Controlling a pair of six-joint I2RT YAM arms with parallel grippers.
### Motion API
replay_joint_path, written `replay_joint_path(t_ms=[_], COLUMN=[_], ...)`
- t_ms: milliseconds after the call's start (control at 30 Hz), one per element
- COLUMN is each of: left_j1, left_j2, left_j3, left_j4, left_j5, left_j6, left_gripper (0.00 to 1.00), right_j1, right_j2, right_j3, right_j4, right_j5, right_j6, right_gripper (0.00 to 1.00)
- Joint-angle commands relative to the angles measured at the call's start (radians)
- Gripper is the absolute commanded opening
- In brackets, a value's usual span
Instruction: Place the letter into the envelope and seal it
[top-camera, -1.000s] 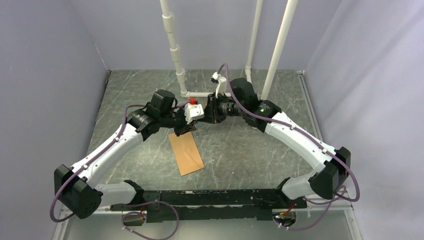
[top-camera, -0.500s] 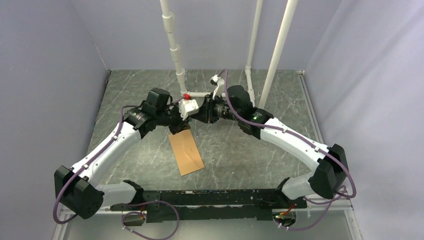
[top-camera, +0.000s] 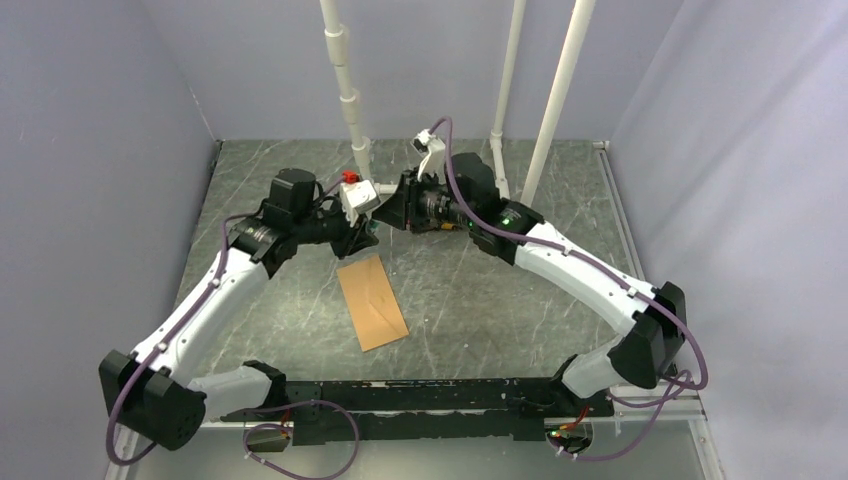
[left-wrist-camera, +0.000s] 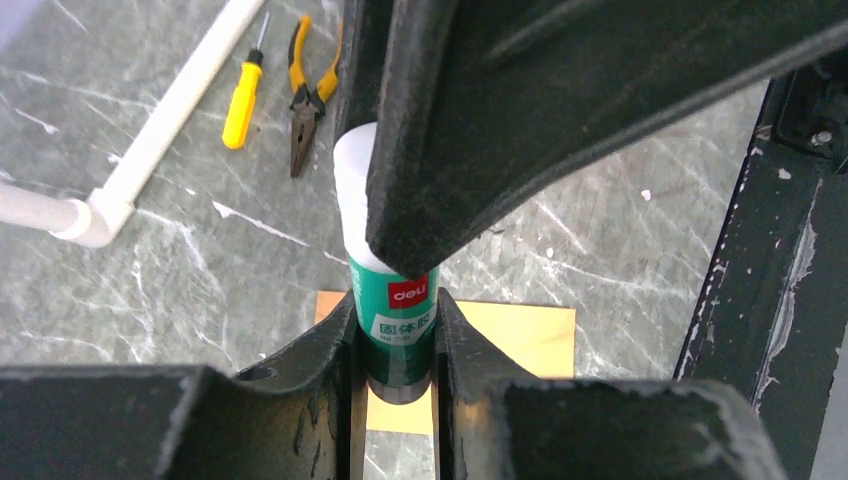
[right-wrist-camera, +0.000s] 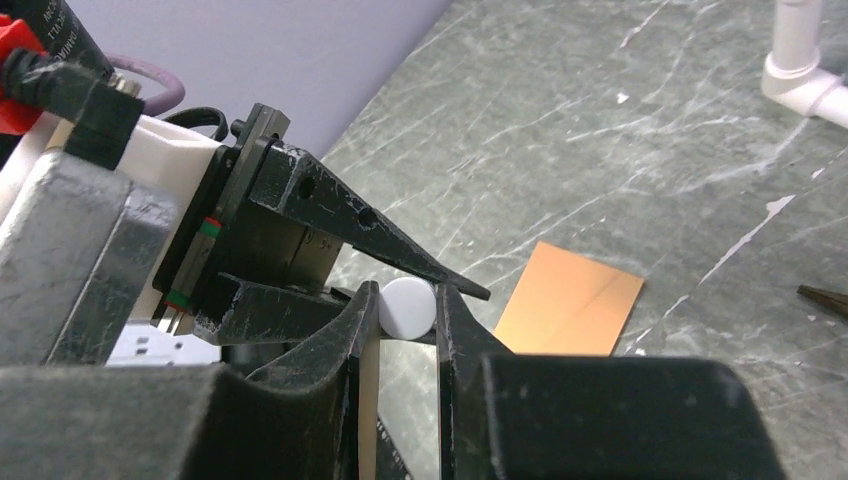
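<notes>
The brown envelope lies flat on the table, and also shows in the left wrist view and the right wrist view. The letter is out of view. My two grippers meet in the air behind the envelope's far end, both on one glue stick. The left gripper is shut on the stick's green body. The right gripper is shut on its white cap, which also shows from the left wrist.
White PVC pipes rise at the back, with a pipe and elbow lying on the table. A yellow screwdriver and pliers lie near them. A black rail runs along the near edge.
Both arms have carried the joined grippers and the glue stick left and toward the back, off the envelope's far end. The envelope has not moved.
</notes>
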Motion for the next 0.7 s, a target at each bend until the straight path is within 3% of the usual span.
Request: replay_joint_path(t_ms=[0,300,500,667], left_j1=[-0.014,-0.014,-0.014,-0.014], left_j2=[-0.153,-0.153,-0.172,-0.168], left_j3=[0.013,-0.057,-0.133,-0.153], left_j4=[0.341,0.292,0.379,0.421], left_j5=[0.159,0.173,0.190,0.194], left_j6=[-0.013,-0.089,-0.157,-0.193], left_gripper=[0.02,0.02,0.02,0.02], right_j1=[0.028,-0.076,-0.122,-0.137], right_j2=[0.060,0.058,0.005,-0.055], right_j3=[0.124,0.397,0.349,0.237], right_j4=[-0.440,-0.402,-0.236,-0.116], right_j5=[-0.085,-0.045,-0.191,-0.264], right_j6=[-0.033,-0.013,0.107,0.238], right_gripper=[0.00,0.39,0.70,0.80])
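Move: Between the two hands, the glue stick is held by both: the left fingers have its lower body, its middle about 3 cm above them and 1 cm forward and right; from the right hand, on the white cap, that middle is some 3 cm below and 2 cm left. From the left hand, the envelope lies about 10 cm back, straight below by 23 cm; the pliers some 13 cm ahead, 17 cm right, and the screwdriver roughly 17 cm ahead, 14 cm right, both at table height. Rising together with the glue stick still gripped at both ends, both hands first go up; then the right fingers open wide, let go of the white cap and draw off upward and to the right, about 8 cm up in all. The left keeps its pinch on the body, climbs about 5 cm, eases back and a little right, and tilts some 15 degrees, its left side dipping. ##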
